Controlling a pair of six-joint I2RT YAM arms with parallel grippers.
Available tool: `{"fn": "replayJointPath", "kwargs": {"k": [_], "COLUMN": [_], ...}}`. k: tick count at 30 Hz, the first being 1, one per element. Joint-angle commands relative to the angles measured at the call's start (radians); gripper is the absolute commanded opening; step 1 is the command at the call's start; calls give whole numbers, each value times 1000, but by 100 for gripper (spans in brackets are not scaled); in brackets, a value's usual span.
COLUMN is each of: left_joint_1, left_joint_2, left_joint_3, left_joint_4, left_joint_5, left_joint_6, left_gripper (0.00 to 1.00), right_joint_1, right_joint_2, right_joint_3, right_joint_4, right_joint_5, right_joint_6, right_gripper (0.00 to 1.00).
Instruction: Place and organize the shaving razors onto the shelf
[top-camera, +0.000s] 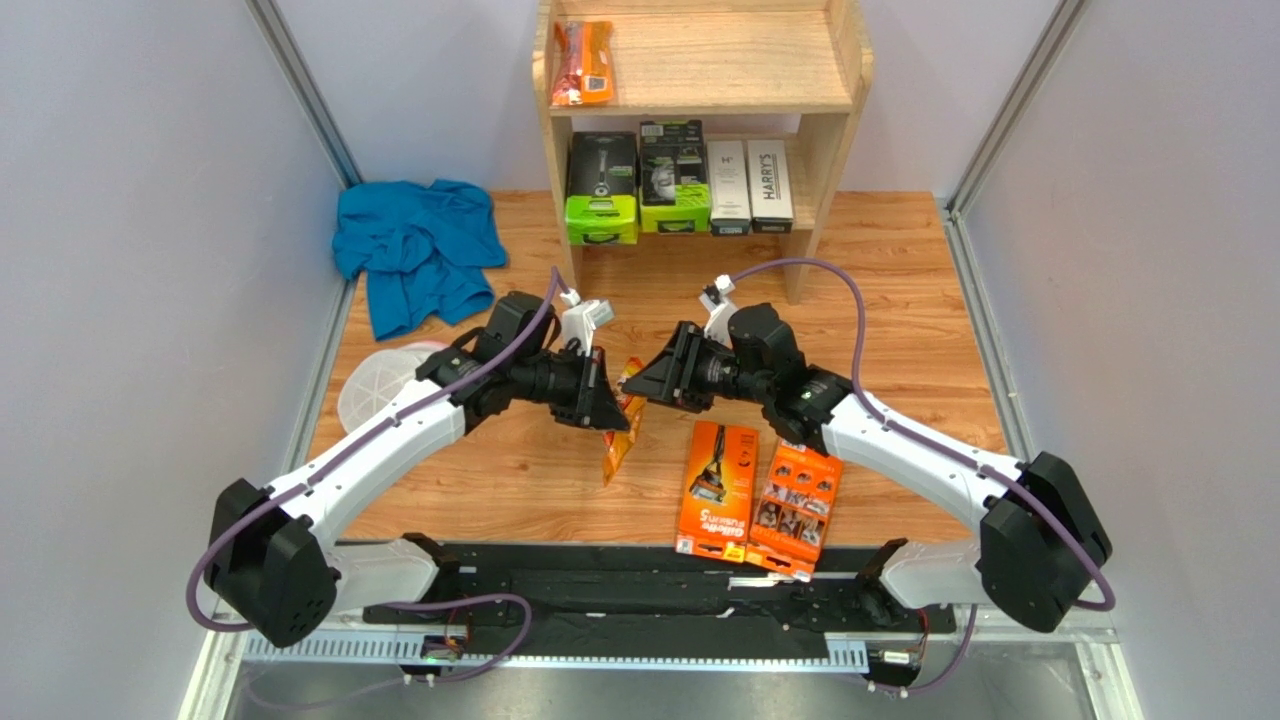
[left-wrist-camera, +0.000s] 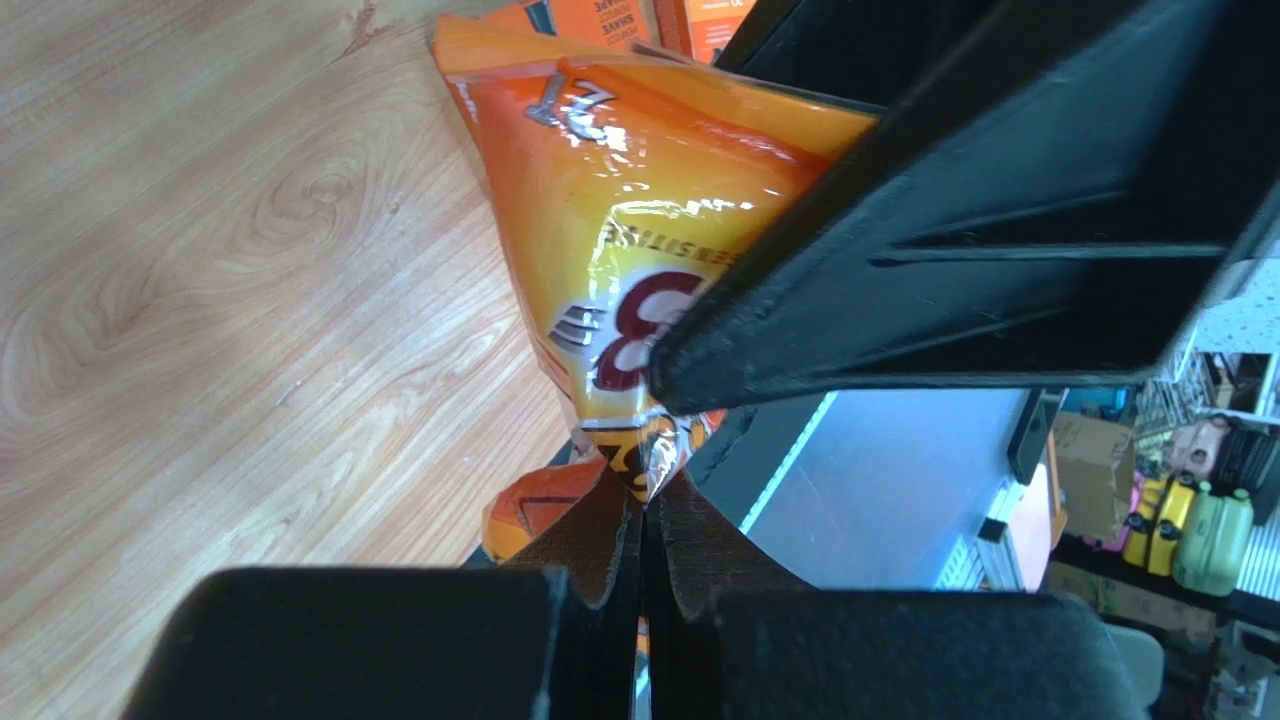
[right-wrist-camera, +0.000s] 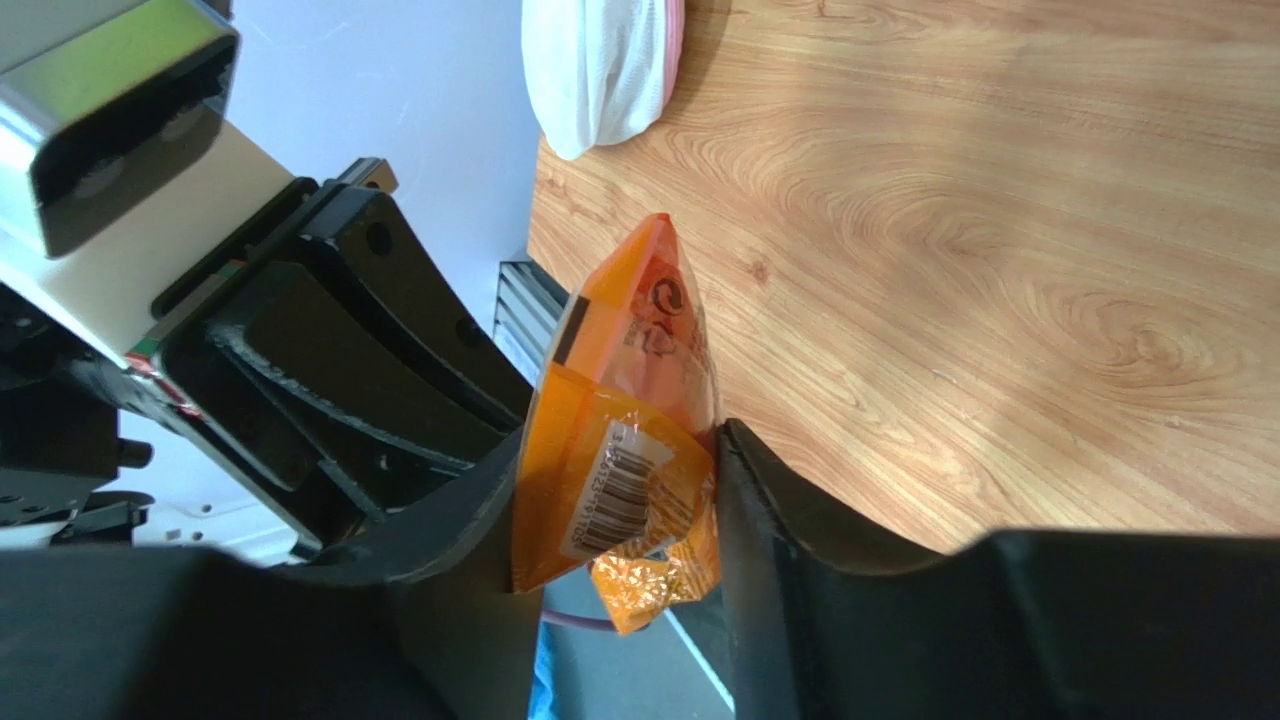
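Observation:
A narrow orange blister pack (top-camera: 621, 425) hangs above the table between both arms. My left gripper (top-camera: 601, 402) is shut on the pack's (left-wrist-camera: 631, 225) thin sealed edge, its jaws pinched together (left-wrist-camera: 649, 503). My right gripper (top-camera: 639, 383) is closing around the barcode end of the pack (right-wrist-camera: 616, 450), one finger on each side (right-wrist-camera: 619, 503). Two flat orange boxes (top-camera: 718, 491) (top-camera: 796, 507) lie side by side on the table near the right arm. The wooden shelf (top-camera: 842, 90) stands at the back, with another orange blister pack (top-camera: 582, 63) on its upper tier and two white boxes (top-camera: 729, 185) (top-camera: 769, 183) on the lower tier.
Two green-and-black boxes (top-camera: 601, 188) (top-camera: 675, 177) fill the left of the lower tier. A blue cloth (top-camera: 418, 248) lies at the back left. A white round mesh disc sits beside the left arm. Grey walls close both sides.

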Motion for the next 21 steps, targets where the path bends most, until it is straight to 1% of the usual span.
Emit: {"fn": "replayJointPath", "kwargs": {"k": [1, 2, 3, 4, 5, 6, 8, 9, 11, 14, 15, 16, 18, 21], "left_joint_1": [-6, -4, -4, -4, -4, -4, -4, -4, -4, -4, -4, -6, -12, -42], "left_joint_2": [-50, -54, -57, -60, -67, -71, -88, -96, -126, -172, -182, -191, -197, -195], "left_joint_3": [8, 9, 9, 9, 9, 8, 9, 11, 12, 22, 28, 34, 58, 101], "left_joint_4": [31, 28, 23, 13, 6, 0, -18, -23, -36, -55, -70, -85, -142, -228], "left_joint_5": [43, 44, 43, 40, 35, 27, 4, -6, -42, -94, -105, -137, -172, -267], "left_joint_6": [-18, -17, -12, -11, -3, -1, 5, 5, -1, -14, -12, -7, 22, 55], "left_gripper": [0, 0, 0, 1, 4, 14, 32, 48, 62, 69, 73, 79, 85, 85], "right_joint_1": [2, 3, 3, 3, 3, 2, 3, 2, -1, -9, -9, -11, -11, -9], "right_joint_2": [10, 10, 10, 10, 15, 15, 21, 21, 22, 21, 22, 24, 41, 62], "right_joint_3": [37, 35, 33, 37, 40, 43, 49, 52, 61, 78, 87, 98, 150, 237], "right_joint_4": [17, 16, 17, 21, 21, 21, 33, 33, 24, 4, -5, -56, -100, -176], "right_joint_5": [55, 63, 64, 63, 58, 54, 41, 40, 43, 56, 63, 75, 107, 138], "right_joint_6": [14, 17, 19, 19, 16, 15, 8, 0, -4, -4, -4, -3, -6, -9], "right_gripper": [33, 28, 20, 17, 14, 10, 6, 2, 0, 0, 0, 0, 0, 0]}}
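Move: The orange razor packet is pinched in my shut left fingers, its middle barely 1 cm to their right. From my right hand, already half closed around the packet's farther end, that middle lies about 4 cm back, 2 cm left and 2 cm lower. Down on the table, about 18 cm below my right hand, one orange box lies some 9 cm back and 10 cm right, the other roughly 10 cm back and 20 cm right. I take the packet over: my right fingers finish closing and pinch its farther end while that hand stays nearly still. Then my left fingers open wide and let go, the left hand backing off about 3 cm up and 2.5 cm left, and my right hand eases 2 cm forward and slightly up with its hold kept. ##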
